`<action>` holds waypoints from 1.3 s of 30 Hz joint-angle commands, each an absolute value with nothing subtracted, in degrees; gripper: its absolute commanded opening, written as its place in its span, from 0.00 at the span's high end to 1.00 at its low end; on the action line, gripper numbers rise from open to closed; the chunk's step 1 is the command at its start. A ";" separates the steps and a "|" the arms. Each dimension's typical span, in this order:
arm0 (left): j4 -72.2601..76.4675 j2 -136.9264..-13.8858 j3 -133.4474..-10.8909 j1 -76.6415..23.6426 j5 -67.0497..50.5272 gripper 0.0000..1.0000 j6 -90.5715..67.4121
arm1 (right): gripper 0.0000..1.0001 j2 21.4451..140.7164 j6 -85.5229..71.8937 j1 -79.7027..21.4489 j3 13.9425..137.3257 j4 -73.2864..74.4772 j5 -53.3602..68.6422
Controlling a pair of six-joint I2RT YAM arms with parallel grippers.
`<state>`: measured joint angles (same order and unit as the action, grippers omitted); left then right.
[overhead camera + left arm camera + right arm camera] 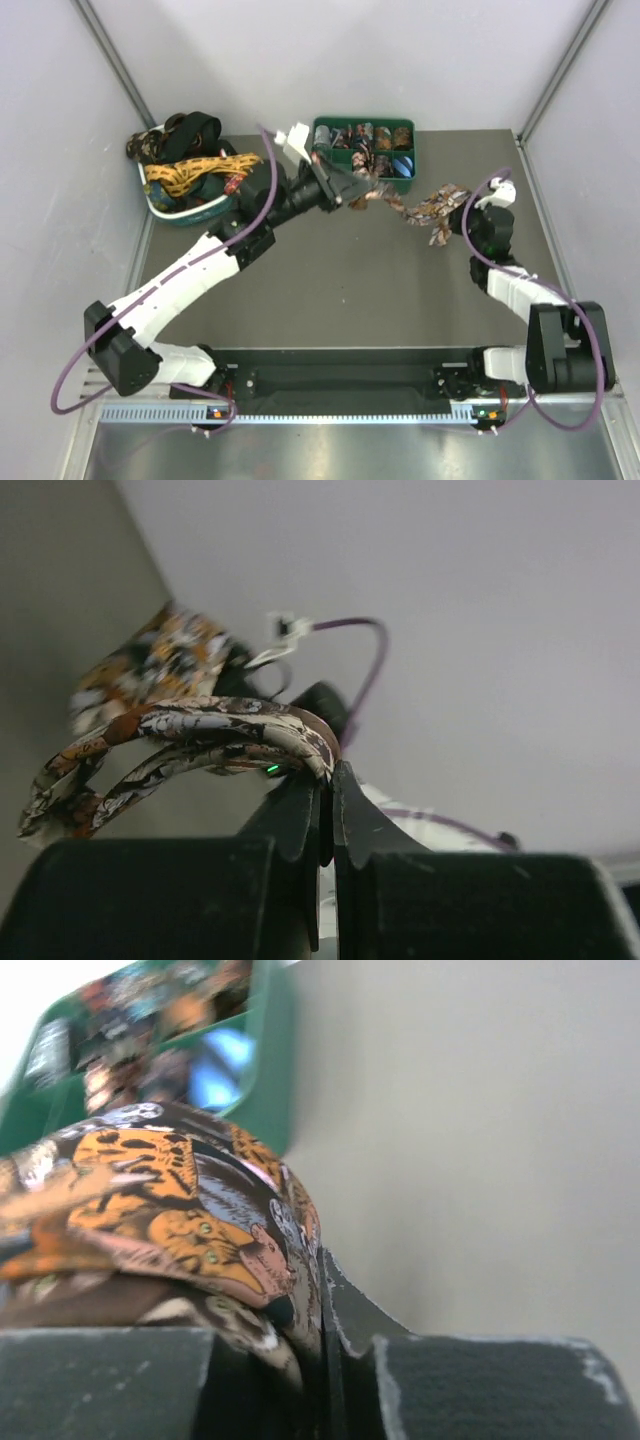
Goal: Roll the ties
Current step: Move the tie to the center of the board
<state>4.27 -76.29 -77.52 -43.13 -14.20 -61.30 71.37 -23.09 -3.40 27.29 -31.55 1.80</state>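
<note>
A brown patterned tie [415,208] hangs stretched between my two grippers above the table, in front of the green tray. My left gripper [352,196] is shut on its narrow end, which in the left wrist view loops out of the closed gripper [328,772] as a thin brown-and-white strip, the tie [200,730]. My right gripper [452,222] is shut on the wide end. In the right wrist view the orange-printed fabric of the tie [170,1210] bulges over the pinched gripper [322,1275]. More loose ties [190,165], gold and black, are heaped at the back left.
A green compartment tray [316,128] at the back centre holds several small rolled ties; its wall also shows as the tray [272,1070] in the right wrist view. The loose ties lie in a round bin [170,214] by the left wall. Purple cables run along both arms.
</note>
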 commanded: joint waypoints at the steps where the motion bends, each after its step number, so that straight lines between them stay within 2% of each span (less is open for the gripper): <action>1: 11.50 -73.31 -63.43 -40.00 -16.34 1.00 -60.12 | 0.90 75.75 -21.55 -0.18 33.03 -32.42 -0.89; 7: 19.32 -73.47 -45.30 -38.94 -14.94 1.00 -55.73 | 0.87 86.12 -14.51 2.64 40.51 -34.71 -4.21; 10: 24.85 -76.11 -40.01 -38.76 -15.21 1.00 -53.71 | 0.87 90.08 -10.91 2.55 45.25 -35.07 -6.40; 12: 23.83 -77.77 -39.29 -39.02 -14.51 1.00 -50.63 | 0.83 91.75 -9.41 2.37 47.01 -34.81 -8.42; 13: 24.60 -78.31 -38.24 -39.02 -14.41 1.00 -49.93 | 0.78 92.37 -9.06 2.37 47.89 -34.54 -9.13; 14: 25.31 -78.83 -37.62 -39.02 -14.41 1.00 -48.70 | 0.62 93.94 -9.05 2.37 49.81 -34.19 -10.36; 16: 27.41 -80.59 -36.31 -39.11 -14.59 1.00 -47.55 | 0.58 95.79 -9.14 2.37 52.72 -33.13 -12.83; 17: 27.86 -81.47 -36.04 -39.11 -15.11 1.00 -46.16 | 0.52 97.63 -8.44 2.37 53.52 -33.31 -13.09; 19: 27.69 -84.98 -36.56 -39.46 -16.08 1.00 -44.74 | 0.50 99.40 -8.09 2.29 55.19 -33.40 -14.50; 21: 26.81 -90.75 -37.52 -39.99 -17.13 1.00 -43.16 | 0.39 101.68 -8.78 2.37 55.98 -33.31 -16.33; 22: 24.46 -95.40 -39.79 -39.90 -19.40 1.00 -42.11 | 0.30 103.34 -10.96 2.46 57.29 -30.96 -20.70; 24: 20.41 -99.28 -44.35 -40.25 -23.01 1.00 -40.79 | 0.29 104.94 -12.82 2.81 58.62 -27.96 -24.48; 27: 18.81 -101.43 -45.09 -41.83 -21.98 1.00 -39.29 | 0.28 104.77 -15.89 4.30 57.58 -28.82 -27.59; 30: 16.54 -99.07 -43.69 -44.02 -16.27 1.00 -37.36 | 0.24 102.57 -17.05 6.06 55.37 -30.85 -27.69; 36: 12.85 -94.49 -41.84 -46.93 -10.91 1.00 -35.95 | 0.21 100.90 -21.09 7.73 60.03 -21.98 -29.09; 39: 12.30 -93.61 -40.79 -48.43 -7.48 1.00 -35.68 | 0.16 98.53 -23.90 8.00 59.94 -19.44 -29.44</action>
<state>14.28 -96.14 -42.13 -47.31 -11.81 -37.63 103.79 -19.79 7.66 57.28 -21.69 -27.27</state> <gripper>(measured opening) 0.047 0.831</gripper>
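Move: The left gripper holds the tie high up, its place on the near middle of the board about 42 cm below, 4 cm back and 2 cm left. The tie's other end, in the right gripper, is some 27 cm right, 14 cm ahead and 28 cm lower. From the right gripper, that end's place on the board is about 9 cm ahead, 5 cm right and 13 cm down; the green tray's middle is roughly 17 cm ahead, 27 cm left, 11 cm down. Bring the left gripper down fast, about 40 cm, to the near middle of the board, keeping the tie pinched and tipping the fingers downward some 45 degrees; ease slightly back at the bottom. Meanwhile draw the right gripper forward and right, open it partway out to let go of the tie, then carry on rightward clear of it, dipping and turning clockwise. ##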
